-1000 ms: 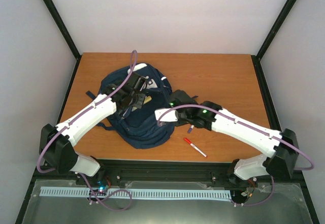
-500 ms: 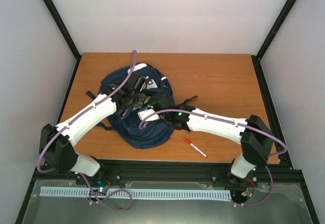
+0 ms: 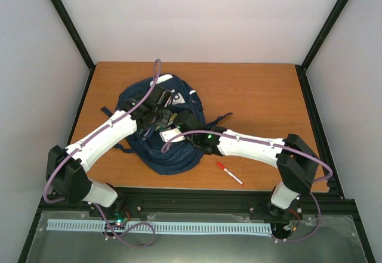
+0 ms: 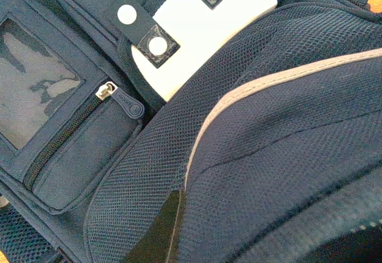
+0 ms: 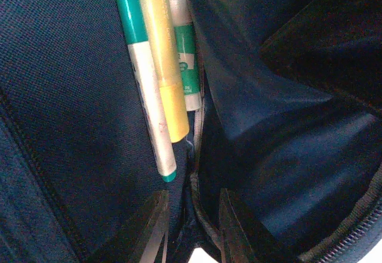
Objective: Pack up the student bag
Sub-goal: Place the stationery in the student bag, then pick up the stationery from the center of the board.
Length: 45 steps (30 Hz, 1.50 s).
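Note:
The student bag (image 3: pixel 170 155), navy blue, lies on the left half of the table. My left gripper (image 3: pixel 154 117) sits on its upper part, shut on a fold of the bag's fabric. In the left wrist view the fabric covers the jaws; only one dark finger (image 4: pixel 156 233) shows, below the white patch (image 4: pixel 197 24). My right gripper (image 3: pixel 182 121) reaches into the bag's opening. Its jaws (image 5: pixel 194 192) stand slightly open astride the zipper edge and hold nothing. Just ahead of them inside the bag lie a green-capped marker (image 5: pixel 148 96), a yellow highlighter (image 5: pixel 162 60) and a green-labelled glue stick (image 5: pixel 186 66).
A red-capped pen (image 3: pixel 228 172) lies on the wooden table (image 3: pixel 262 96) right of the bag, near the front edge. A bag strap (image 3: pixel 222 118) trails out to the right. Black frame posts stand at the table's corners.
My right arm swung left from over the table beside the bag into the bag's opening, and its jaws have parted a little. The left arm and the bag have not moved.

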### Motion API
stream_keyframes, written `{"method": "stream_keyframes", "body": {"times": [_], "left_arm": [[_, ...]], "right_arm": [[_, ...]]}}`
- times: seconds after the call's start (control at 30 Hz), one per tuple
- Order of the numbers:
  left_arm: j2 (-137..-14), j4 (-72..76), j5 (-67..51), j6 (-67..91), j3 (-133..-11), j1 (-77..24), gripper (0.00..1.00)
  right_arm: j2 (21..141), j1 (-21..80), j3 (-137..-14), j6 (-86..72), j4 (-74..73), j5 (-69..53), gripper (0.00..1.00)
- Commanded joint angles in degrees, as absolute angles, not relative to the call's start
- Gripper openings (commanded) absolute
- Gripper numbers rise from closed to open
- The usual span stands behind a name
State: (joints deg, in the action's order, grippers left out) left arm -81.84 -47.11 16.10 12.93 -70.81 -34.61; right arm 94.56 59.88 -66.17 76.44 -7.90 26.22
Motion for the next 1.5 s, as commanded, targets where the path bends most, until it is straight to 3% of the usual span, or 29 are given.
{"method": "stream_keyframes", "body": {"times": [0.0,0.53,0.87,1.13,1.47], "left_arm": [[-80.75,-46.57,17.02,14.42,-73.71,-34.54,0.04],[-81.47,-46.82,19.0,14.17,-73.7,-34.54,0.04],[-82.29,-47.12,20.13,13.97,-73.89,-34.54,0.04],[-82.82,-47.26,19.44,13.93,-73.98,-34.54,0.04],[-82.95,-47.26,19.34,13.86,-73.99,-34.53,0.05]], "right_arm": [[92.65,60.32,-66.42,72.11,-9.36,24.2,0.25],[76.04,56.87,-62.07,50.3,-32.91,5.63,0.27],[68.73,49.67,-50.56,46.56,-45.9,-2.57,0.41],[70.57,49.63,-44.94,46.74,-51.86,-5.3,0.47],[79.29,49.65,-40.87,44.06,-48.66,-2.11,0.52]]}}
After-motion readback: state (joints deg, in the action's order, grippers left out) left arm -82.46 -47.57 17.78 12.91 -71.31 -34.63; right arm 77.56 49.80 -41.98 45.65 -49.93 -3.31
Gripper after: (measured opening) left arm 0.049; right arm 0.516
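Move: The red marker, next to be grasped, lies on the bare table about 16 cm back from the right hand, 19 cm to its right and roughly 17 cm below. Under the right hand is the bag: the green marker lies inside some 8 cm below and 2 cm to the left, the bag's middle about 4 cm left, level with the hand and 12 cm down. From the left hand the red marker is about 18 cm back, 25 cm right and 17 cm below. The right hand, already clear of the green marker, draws back and lifts 3 to 4 cm out of the bag's opening, then swings right and back and sinks steeply to the red marker near the table's front edge, ending about 20 cm right, 17 cm back and 14 cm lower than it began. On the way the wrist tips down by nearly 60 degrees so the fingers point at the table, and they widen from a quarter to half open, ending astride the red marker with no grip on it yet, while the left hand stays put and keeps its pinch on the bag's edge. ##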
